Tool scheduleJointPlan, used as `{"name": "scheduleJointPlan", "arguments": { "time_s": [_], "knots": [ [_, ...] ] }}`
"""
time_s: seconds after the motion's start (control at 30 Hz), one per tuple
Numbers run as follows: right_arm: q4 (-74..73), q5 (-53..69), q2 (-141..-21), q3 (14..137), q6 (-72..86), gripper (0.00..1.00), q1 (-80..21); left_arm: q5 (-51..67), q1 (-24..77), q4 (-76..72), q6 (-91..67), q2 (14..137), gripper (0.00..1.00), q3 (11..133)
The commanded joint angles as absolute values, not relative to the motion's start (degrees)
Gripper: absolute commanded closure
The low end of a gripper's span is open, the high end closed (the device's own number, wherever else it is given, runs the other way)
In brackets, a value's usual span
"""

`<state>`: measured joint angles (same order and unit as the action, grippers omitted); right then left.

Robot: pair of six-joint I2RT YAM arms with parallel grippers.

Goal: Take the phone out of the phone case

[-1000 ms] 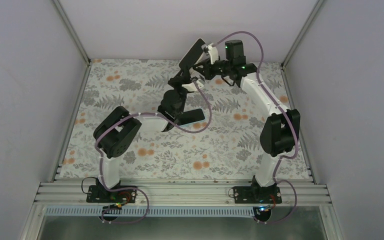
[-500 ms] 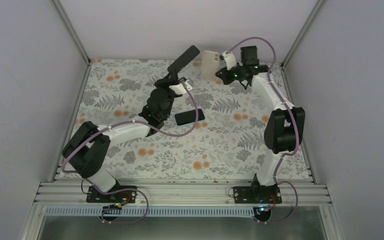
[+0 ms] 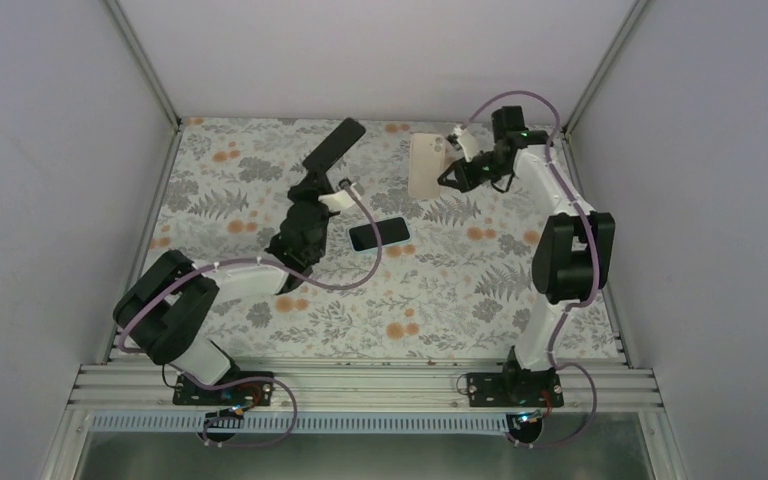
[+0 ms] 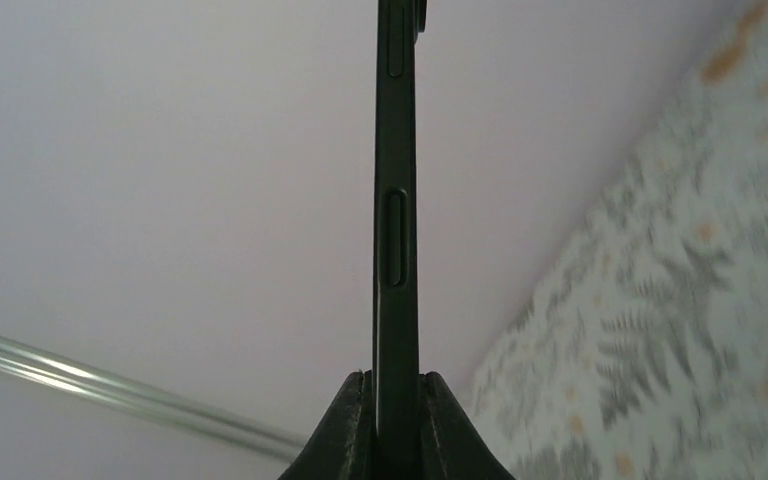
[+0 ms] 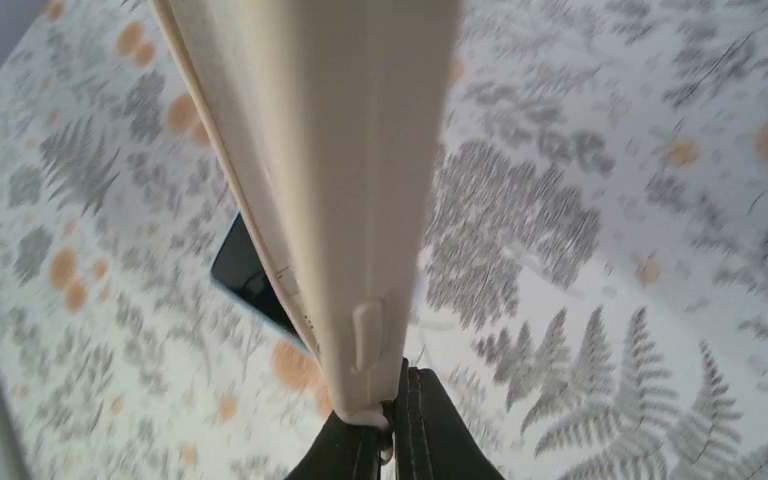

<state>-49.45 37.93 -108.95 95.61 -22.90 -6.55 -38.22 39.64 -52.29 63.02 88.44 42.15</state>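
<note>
My left gripper is shut on the lower end of a black phone and holds it tilted up above the back of the table. In the left wrist view the phone stands edge-on between the closed fingers, its side buttons showing. My right gripper is shut on the edge of an empty cream phone case, held in the air at the back right. In the right wrist view the case rises from my gripper. Phone and case are well apart.
A second dark phone with a light blue rim lies flat on the floral table mat between the arms; it also shows in the right wrist view. Grey walls enclose the table at the back and sides.
The two grippers were together at the back centre with phone and case joined. They have pulled apart: the left moved left and down with the phone, the right moved right and down with the case.
</note>
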Motion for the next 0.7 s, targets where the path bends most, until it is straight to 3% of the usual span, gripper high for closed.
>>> {"name": "scheduleJointPlan", "arguments": {
  "time_s": [0.0,0.13,0.3,0.67],
  "knots": [
    [-64.1,47.8,-110.1,92.4,-33.8,0.97,-1.4,-43.9,39.3,-59.2,69.6,86.5,0.98,35.7],
    [-73.6,53.1,-112.4,86.8,-44.3,0.97,3.2,-43.9,39.5,-63.7,73.8,85.0,0.98,27.4],
    [-73.6,49.1,-113.1,76.6,-49.9,0.97,4.5,-44.7,39.7,-59.7,73.6,85.6,0.98,22.6],
    [-70.3,50.3,-117.9,76.0,-46.0,0.97,5.3,-43.5,40.4,-58.7,70.1,92.6,0.98,17.8]
  ]
}}
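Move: The left hand, holding the freed phone by its near end, is bound for bare table roughly 26 cm below, about 3 cm to its left and level fore-and-aft; the blue-edged phone lies about 5 cm back, 18 cm right and 26 cm below. The right hand, holding the empty case, heads for bare table some 12 cm back, 2 cm right and 17 cm below, with the blue-edged phone about 9 cm back, 17 cm left and 17 cm below. With phone and case already apart, the right hand carries the case back some 14 cm and down 12 cm, easing right to the right-hand side of the blue-edged phone, its wrist turning so the fingertips swing back towards the base, then nearly stops. The left hand mainly lowers the phone, about 15 cm and still sinking at the end, while drawing back and left away from the case, tipping its fingers downward and rolling its left side up; both grippers stay shut on what they hold. ##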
